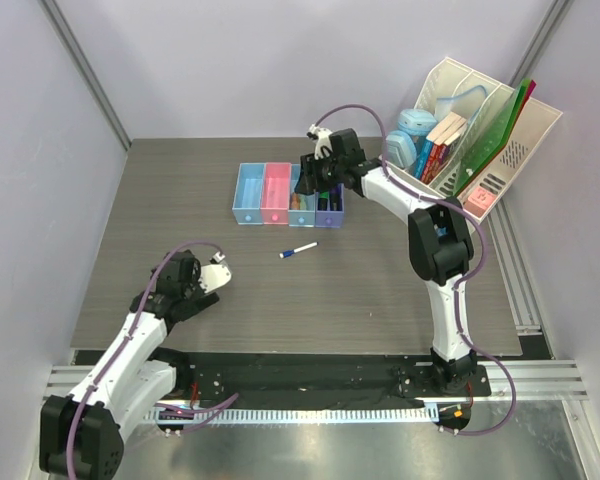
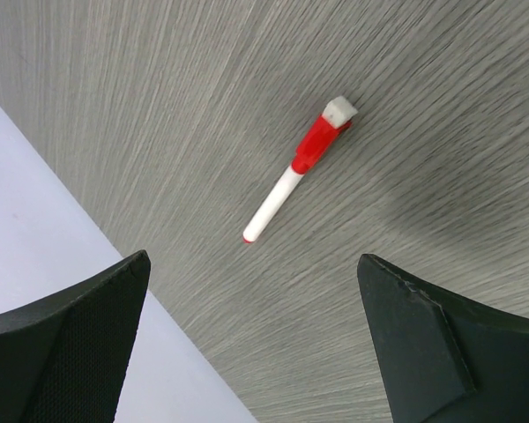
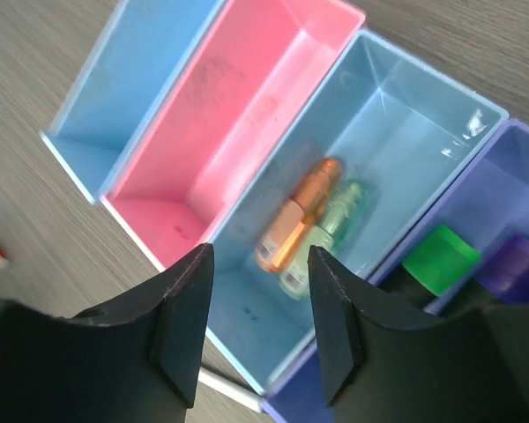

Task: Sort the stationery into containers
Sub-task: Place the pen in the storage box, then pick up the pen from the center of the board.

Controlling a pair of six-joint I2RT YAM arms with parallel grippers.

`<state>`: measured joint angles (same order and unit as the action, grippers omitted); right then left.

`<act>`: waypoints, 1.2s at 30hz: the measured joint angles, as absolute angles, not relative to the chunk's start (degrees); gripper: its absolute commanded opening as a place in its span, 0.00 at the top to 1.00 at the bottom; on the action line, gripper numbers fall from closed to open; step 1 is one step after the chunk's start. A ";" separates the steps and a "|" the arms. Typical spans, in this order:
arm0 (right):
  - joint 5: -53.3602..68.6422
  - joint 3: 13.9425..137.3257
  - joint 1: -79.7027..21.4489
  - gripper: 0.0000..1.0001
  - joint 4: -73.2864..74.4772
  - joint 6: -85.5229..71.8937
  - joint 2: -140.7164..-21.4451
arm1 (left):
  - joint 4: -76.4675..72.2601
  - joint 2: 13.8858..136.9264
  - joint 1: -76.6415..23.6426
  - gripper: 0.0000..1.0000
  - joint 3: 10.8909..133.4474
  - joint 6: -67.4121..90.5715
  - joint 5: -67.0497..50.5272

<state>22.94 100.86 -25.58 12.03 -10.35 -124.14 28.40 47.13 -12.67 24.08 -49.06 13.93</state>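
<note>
Four joined containers (image 1: 248, 192) sit mid-table: light blue, pink (image 3: 247, 115), light blue (image 3: 406, 115), purple (image 3: 511, 176). An orange highlighter (image 3: 295, 216) and a green highlighter (image 3: 331, 229) lie in the third tray. The purple tray holds a green-capped (image 3: 441, 257) and a purple-capped item (image 3: 511, 264). My right gripper (image 3: 258, 256) (image 1: 320, 175) hovers open over the third tray, nothing between its fingers. A blue-capped white marker (image 1: 298, 250) lies in front of the trays. A red-capped white marker (image 2: 300, 172) lies ahead of my open, empty left gripper (image 2: 254, 260) (image 1: 215, 275).
A white slanted file rack (image 1: 525, 150) with books, folders and pale blue rounded things stands at the back right, close behind the right arm. The blue-capped marker's white body (image 3: 225, 388) lies by the trays' near edge. Pale walls enclose the table on three sides.
</note>
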 measured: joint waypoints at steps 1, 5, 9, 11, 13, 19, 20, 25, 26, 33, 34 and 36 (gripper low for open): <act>22.76 101.23 -25.74 0.46 13.47 -8.38 -124.14 | 28.36 47.13 -12.34 0.00 24.10 -49.67 13.96; 21.69 104.60 -27.73 0.44 24.34 4.73 -123.37 | 28.36 47.09 -8.64 0.00 24.10 -51.66 13.02; 18.50 104.95 -32.10 0.44 36.49 20.88 -118.67 | 28.62 47.00 -2.87 0.00 24.18 -54.92 8.71; 16.75 103.50 -34.41 0.44 41.10 27.99 -115.18 | 28.62 47.27 0.45 0.00 24.21 -56.99 5.74; 15.55 101.69 -36.58 0.44 44.77 33.74 -112.07 | 28.64 48.18 3.16 0.00 24.34 -58.94 2.57; 12.47 98.17 -37.95 0.45 52.07 44.05 -110.19 | 28.75 52.10 6.07 0.00 24.88 -63.48 -7.77; 11.88 98.00 -37.71 0.45 52.75 45.01 -110.80 | 28.80 53.32 6.11 0.00 25.39 -63.99 -9.32; 9.54 97.91 -37.17 0.46 53.80 48.31 -114.04 | 28.32 61.19 6.39 0.03 28.93 -65.43 -14.74; 9.08 97.91 -37.12 0.46 53.82 48.80 -114.59 | 28.10 62.41 6.76 0.03 29.43 -65.82 -15.77; 5.96 97.91 -37.12 0.46 53.84 51.33 -117.45 | 25.47 68.90 10.61 0.02 31.73 -70.17 -21.91; 5.50 97.89 -37.12 0.46 53.82 51.64 -117.80 | 25.08 69.91 11.03 0.02 32.25 -71.07 -22.76; 4.86 97.89 -37.12 0.46 53.78 52.25 -118.54 | 24.82 72.20 11.57 0.07 33.61 -72.55 -24.21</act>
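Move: The red pen lies about 5 cm ahead of the left hand, a centimetre to its left and some 7 cm below. From that hand the storage box is about 30 cm ahead and 26 cm right. The blue pen lies about 15 cm back from the right hand, 1 cm to its left and 13 cm below. From the right hand the storage box's middle is about 2 cm back, 5 cm left and 11 cm below. Towards the blue pen the right hand draws back over the storage box's near side, about 14 cm with a small rise, then sinks some 8 cm while shifting right, rolling and tipping until its half-open fingers point nearly straight down. Towards the red pen the left hand swings left and back, then sinks and reaches forward 4 cm, rolling clockwise, fingers wide open. ##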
